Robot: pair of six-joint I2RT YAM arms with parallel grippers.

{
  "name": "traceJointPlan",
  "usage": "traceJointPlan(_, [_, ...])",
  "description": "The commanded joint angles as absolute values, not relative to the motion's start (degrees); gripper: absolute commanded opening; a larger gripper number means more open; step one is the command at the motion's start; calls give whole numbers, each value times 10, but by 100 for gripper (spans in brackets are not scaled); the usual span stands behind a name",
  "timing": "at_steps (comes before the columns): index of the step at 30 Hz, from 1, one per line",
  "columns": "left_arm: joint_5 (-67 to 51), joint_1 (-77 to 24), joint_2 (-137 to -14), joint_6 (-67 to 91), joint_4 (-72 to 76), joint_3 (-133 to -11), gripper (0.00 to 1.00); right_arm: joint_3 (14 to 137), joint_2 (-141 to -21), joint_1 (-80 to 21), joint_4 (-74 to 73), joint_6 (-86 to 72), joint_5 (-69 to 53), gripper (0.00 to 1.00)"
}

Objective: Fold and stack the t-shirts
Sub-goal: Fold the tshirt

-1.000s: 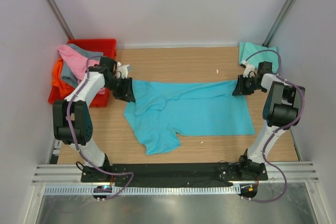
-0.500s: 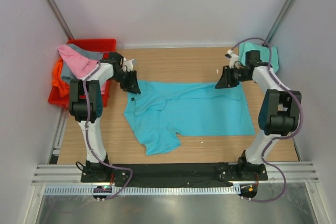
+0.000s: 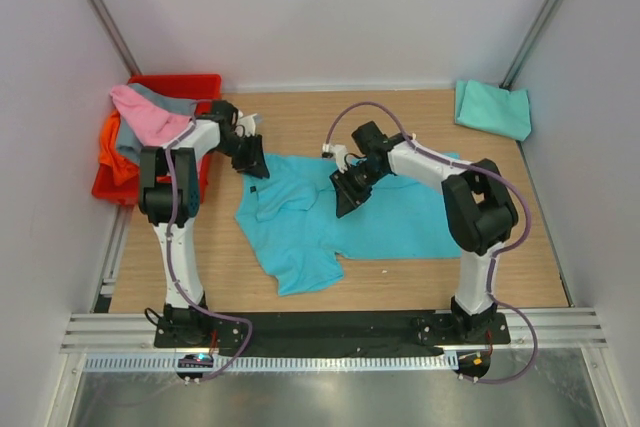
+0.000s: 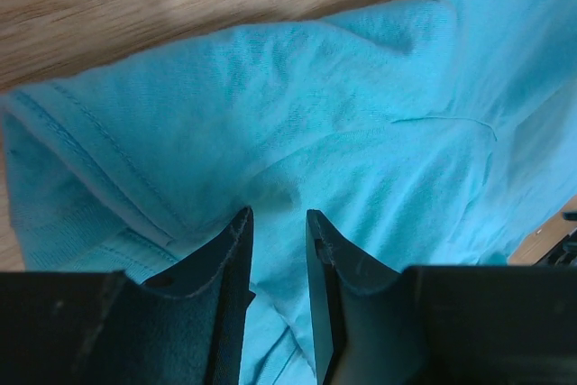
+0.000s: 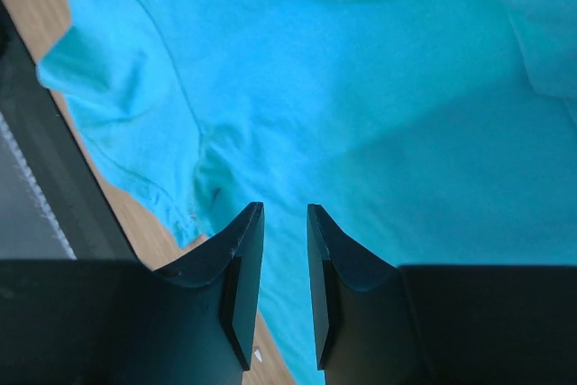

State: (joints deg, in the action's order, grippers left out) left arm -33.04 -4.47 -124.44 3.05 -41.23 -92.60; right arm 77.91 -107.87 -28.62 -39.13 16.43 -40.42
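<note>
A bright turquoise-blue t-shirt (image 3: 400, 212) lies spread across the middle of the table, one sleeve (image 3: 300, 269) pointing toward the near edge. My left gripper (image 3: 252, 162) sits low at the shirt's back left corner. In the left wrist view its jaws (image 4: 278, 214) stand a little apart over rumpled turquoise cloth (image 4: 270, 87), with nothing clamped. My right gripper (image 3: 347, 202) hovers over the shirt's middle, open and empty (image 5: 284, 207), with flat cloth (image 5: 361, 87) below. A folded mint-teal t-shirt (image 3: 492, 108) lies at the back right corner.
A red crate (image 3: 185, 83) at the back left holds pink (image 3: 140, 112), grey (image 3: 165, 99) and orange (image 3: 112, 152) t-shirts that hang over its rim. The black rail at the table's near edge (image 5: 18, 132) shows at the left of the right wrist view.
My right gripper let go of the shirt's back right corner and swung left to over the shirt's middle, its jaws widening. The left gripper shifted slightly toward the back and stays at its corner.
</note>
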Motion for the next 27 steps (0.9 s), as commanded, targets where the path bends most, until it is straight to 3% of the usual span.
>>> traceJointPlan(1, [-338, -43, -1248, 40, -394, -940, 31, 820, -1102, -304, -391, 168, -360, 32])
traceJointPlan(12, [-345, -43, -1245, 43, -386, -921, 31, 867, -1158, -367, -357, 184, -324, 32])
traceJointPlan(27, [-341, -41, -1238, 41, -382, -911, 31, 779, -1117, -491, -196, 263, -114, 32])
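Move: The t-shirt's folded-over flap lies some 17 cm to the right hand's left and 5 cm ahead, about 6 cm below. The shirt's near sleeve is about 12 cm left and 21 cm back; the left gripper is roughly 24 cm left and 13 cm ahead. From the left hand, the flap sits some 7 cm right and 8 cm back, just beneath. Right hand drops about 5 cm onto the t-shirt, sweeping 8 cm left towards the flap, wrist turning, fingers part-open. ##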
